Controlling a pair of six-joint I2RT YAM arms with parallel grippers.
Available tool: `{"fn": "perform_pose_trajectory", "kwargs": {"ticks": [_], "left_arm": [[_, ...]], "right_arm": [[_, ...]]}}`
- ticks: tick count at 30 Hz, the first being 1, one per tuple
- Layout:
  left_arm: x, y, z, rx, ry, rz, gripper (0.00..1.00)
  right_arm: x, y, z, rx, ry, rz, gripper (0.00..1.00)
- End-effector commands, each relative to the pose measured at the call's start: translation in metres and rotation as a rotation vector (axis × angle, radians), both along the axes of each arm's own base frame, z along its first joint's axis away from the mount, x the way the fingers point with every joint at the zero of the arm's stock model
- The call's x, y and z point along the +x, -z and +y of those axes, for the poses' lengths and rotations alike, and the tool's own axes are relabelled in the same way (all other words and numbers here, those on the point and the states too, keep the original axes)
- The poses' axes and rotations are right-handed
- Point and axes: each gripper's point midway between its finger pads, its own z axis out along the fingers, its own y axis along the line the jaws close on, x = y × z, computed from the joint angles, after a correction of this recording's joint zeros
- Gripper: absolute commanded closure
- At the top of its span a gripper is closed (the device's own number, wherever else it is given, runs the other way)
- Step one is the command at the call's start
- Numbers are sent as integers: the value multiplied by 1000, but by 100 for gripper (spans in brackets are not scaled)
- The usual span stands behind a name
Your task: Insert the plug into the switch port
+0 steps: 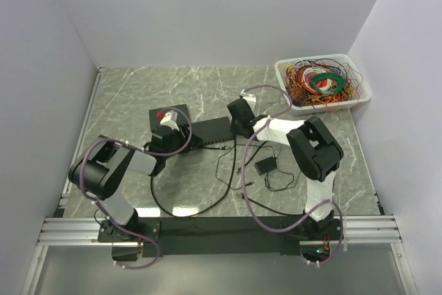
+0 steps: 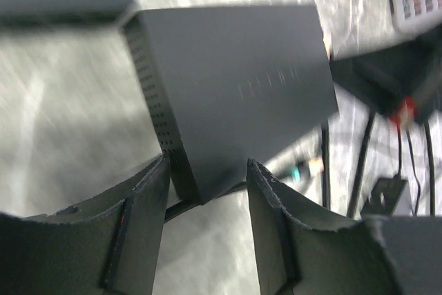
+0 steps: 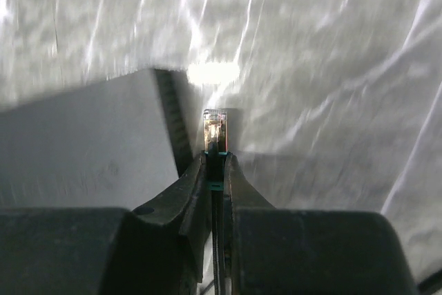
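Observation:
The switch (image 1: 210,131) is a flat black box in the middle of the table. In the left wrist view the switch (image 2: 235,88) shows its vented end, and its near corner sits between the tips of my left gripper (image 2: 207,170). That gripper is open, with a finger on each side of the corner. My right gripper (image 3: 215,160) is shut on the plug (image 3: 215,129), a clear connector with a teal boot whose cable runs back between the fingers. The plug's tip hangs just off the vented end of the switch (image 3: 83,143). From above, the right gripper (image 1: 238,124) stands at the switch's right end.
A second black box (image 1: 169,117) sits behind the left gripper (image 1: 185,144). A white bin (image 1: 284,74) of tangled coloured cables stands at the back right. A power adapter (image 1: 266,166) and loose black cables lie in front of the switch. Another teal-booted connector (image 2: 307,168) lies by the switch.

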Motion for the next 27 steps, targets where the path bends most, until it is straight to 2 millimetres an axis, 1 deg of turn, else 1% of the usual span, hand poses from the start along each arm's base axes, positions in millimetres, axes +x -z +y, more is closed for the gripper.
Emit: {"fn": "perform_pose_trajectory", "kwargs": {"ticks": [1, 2, 3, 4, 5, 6, 7, 8, 9, 10, 11, 12, 13, 14, 15, 16, 17, 18, 19, 20, 21, 22, 23, 24, 25, 26, 27], "left_arm": [[-47, -15, -46, -93, 154, 22, 49], [-52, -22, -48, -108, 151, 17, 49], [-55, -24, -47, -108, 143, 19, 49], [-65, -18, -46, -105, 141, 51, 49], [-67, -29, -44, -121, 137, 30, 49], [-68, -32, -41, -123, 119, 22, 49], [-76, -26, -36, -105, 105, 45, 48], [-74, -39, -31, -113, 84, 12, 48], [-70, -39, -22, -88, 32, 3, 48], [-72, -34, -14, -46, 9, 17, 47], [-68, -44, -8, -31, -19, -9, 47], [-69, -47, -7, -15, -16, -11, 46], [-57, -55, 3, 26, -78, -49, 46], [-58, -58, 8, 54, -91, -45, 45], [-53, -68, 10, 58, -108, -66, 45], [-51, -72, 14, 76, -116, -80, 45], [-48, -79, 17, 78, -133, -97, 44], [-44, -87, 18, 77, -145, -113, 43], [-40, -91, 22, 77, -163, -120, 40], [-36, -93, 26, 79, -177, -125, 27], [-32, -99, 27, 70, -184, -137, 9], [-25, -101, 34, 72, -201, -144, 1], [-22, -98, 34, 65, -181, -136, 1], [-19, -99, 36, 59, -182, -139, 1], [-11, -104, 39, 49, -183, -169, 1], [-8, -99, 38, 51, -165, -166, 0], [-9, -100, 33, 39, -122, -177, 1]], "right_arm": [[19, -33, 57, 153, -113, -77, 100], [24, -36, 62, 157, -136, -91, 100], [26, -37, 65, 160, -146, -95, 100], [27, -39, 70, 167, -169, -99, 100], [30, -43, 75, 176, -187, -113, 100], [32, -47, 77, 181, -204, -126, 100], [35, -52, 81, 181, -228, -147, 100], [41, -58, 83, 182, -230, -164, 100], [43, -61, 83, 175, -236, -168, 100], [46, -63, 81, 161, -237, -174, 100], [50, -72, 78, 153, -227, -191, 100], [51, -75, 74, 142, -217, -195, 100], [51, -76, 67, 129, -207, -193, 100], [46, -82, 57, 114, -189, -205, 100], [44, -85, 50, 109, -180, -209, 100], [39, -86, 44, 101, -175, -207, 100], [31, -89, 33, 88, -167, -210, 100], [26, -91, 26, 74, -158, -212, 100], [19, -90, 19, 62, -150, -202, 100], [6, -91, 10, 59, -147, -202, 100], [1, -91, 4, 58, -138, -200, 100], [-7, -90, 1, 62, -136, -191, 100], [-19, -88, -5, 66, -142, -182, 100], [-26, -86, -6, 72, -152, -174, 100], [-34, -85, -5, 82, -164, -166, 100], [-44, -82, -6, 83, -177, -157, 100], [-55, -76, -2, 73, -201, -134, 100]]}}
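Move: The switch's middle lies about 5 cm ahead and 5 cm to the right of the left hand, which is at its near left corner. From the right hand, still holding the plug beside the switch's right end, that middle is some 7 cm left and level fore-and-aft, only 1 cm or so lower. The other black box is about 10 cm ahead and 9 cm left of the left hand; a loose cable end lies 6 cm back and 2 cm left of the right hand. Both hands work the switch round counter-clockwise from its two ends: the left, its fingers half open against the left end, draws back about 8 cm, while the right, shut on the plug, pushes the right end forward about 4 cm and left about 5 cm. Then both come away, the left rising some 9 cm and going forward and left as it opens wide, the right lifting and backing off to the near right with the plug still held. ##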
